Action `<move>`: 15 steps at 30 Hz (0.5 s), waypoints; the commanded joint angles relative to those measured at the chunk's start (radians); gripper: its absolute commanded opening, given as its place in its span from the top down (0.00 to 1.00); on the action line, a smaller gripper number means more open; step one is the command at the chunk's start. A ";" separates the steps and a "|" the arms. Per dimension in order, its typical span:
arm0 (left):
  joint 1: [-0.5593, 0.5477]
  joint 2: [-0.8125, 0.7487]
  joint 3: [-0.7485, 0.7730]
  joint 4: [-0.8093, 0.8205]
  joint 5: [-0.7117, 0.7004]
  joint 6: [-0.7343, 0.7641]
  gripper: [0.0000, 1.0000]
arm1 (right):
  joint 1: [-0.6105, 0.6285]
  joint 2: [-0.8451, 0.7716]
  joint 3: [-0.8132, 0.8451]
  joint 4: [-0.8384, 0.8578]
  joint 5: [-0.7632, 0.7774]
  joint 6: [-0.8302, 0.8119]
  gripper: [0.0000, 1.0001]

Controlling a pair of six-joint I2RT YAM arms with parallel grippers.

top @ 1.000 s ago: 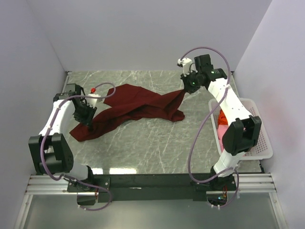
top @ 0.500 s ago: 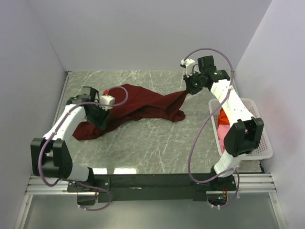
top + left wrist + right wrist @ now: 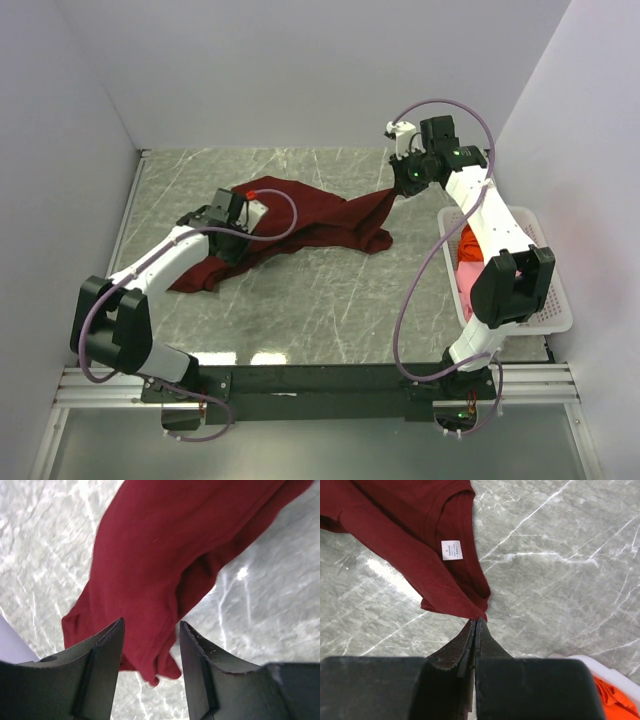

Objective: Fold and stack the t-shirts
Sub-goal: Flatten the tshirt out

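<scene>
The dark maroon t-shirt (image 3: pixel 300 220) lies crumpled across the middle of the marble table, with a loose end at the left (image 3: pixel 145 580). My left gripper (image 3: pixel 237 245) hovers over that left part, open; the cloth shows below between its fingers (image 3: pixel 151 626) without being pinched. At the back right, my right gripper (image 3: pixel 400 190) is shut on a corner of the shirt by the collar and its white label (image 3: pixel 476 620), lifting that corner off the table. An orange t-shirt (image 3: pixel 468 243) and a pink t-shirt (image 3: pixel 467 275) lie in the basket.
A white perforated basket (image 3: pixel 545 300) stands at the table's right edge beside the right arm; its rim (image 3: pixel 585 662) shows in the right wrist view. Walls close in the table at the left, back and right.
My left gripper has opened, let go of the shirt's left end and moved right over the cloth. The right gripper has shifted slightly back and right, still holding its corner.
</scene>
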State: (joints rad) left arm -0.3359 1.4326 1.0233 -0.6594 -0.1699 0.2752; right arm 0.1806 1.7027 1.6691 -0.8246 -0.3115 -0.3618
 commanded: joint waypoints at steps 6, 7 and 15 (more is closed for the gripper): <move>-0.129 0.046 -0.092 0.185 -0.206 -0.048 0.45 | -0.004 0.003 0.046 0.008 0.000 0.030 1.00; -0.133 0.066 -0.098 0.202 -0.218 -0.050 0.44 | -0.003 0.003 0.049 0.007 0.000 0.029 1.00; -0.144 0.102 -0.157 0.291 -0.377 -0.011 0.45 | -0.013 0.003 0.061 0.002 0.014 0.030 1.00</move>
State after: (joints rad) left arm -0.4759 1.5570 0.8833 -0.4458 -0.4343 0.2501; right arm 0.1802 1.7046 1.6829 -0.8326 -0.3069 -0.3378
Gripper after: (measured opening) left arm 0.548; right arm 0.008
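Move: The maroon t-shirt's near edge lies almost straight below the open left hand, about 8 cm down. From that hand, the shirt's left tip is some 14 cm left and 4 cm back, and its far-left corner about 22 cm ahead and 6 cm right. The corner pinched by the right hand is roughly 35 cm right, 12 cm ahead and 10 cm higher. That near edge lies about 36 cm left of the right hand, 11 cm back and 19 cm below. Towards the t-shirt's near edge at its left end, the left hand sinks about 5 cm with fingers staying half open. On the way it swings nearly 2 cm right and then back again, rolling some 15 degrees so its left side rises. The right hand stays put, keeping its shut pinch on the raised corner; whether the left fingertips touch cloth can't be seen. ##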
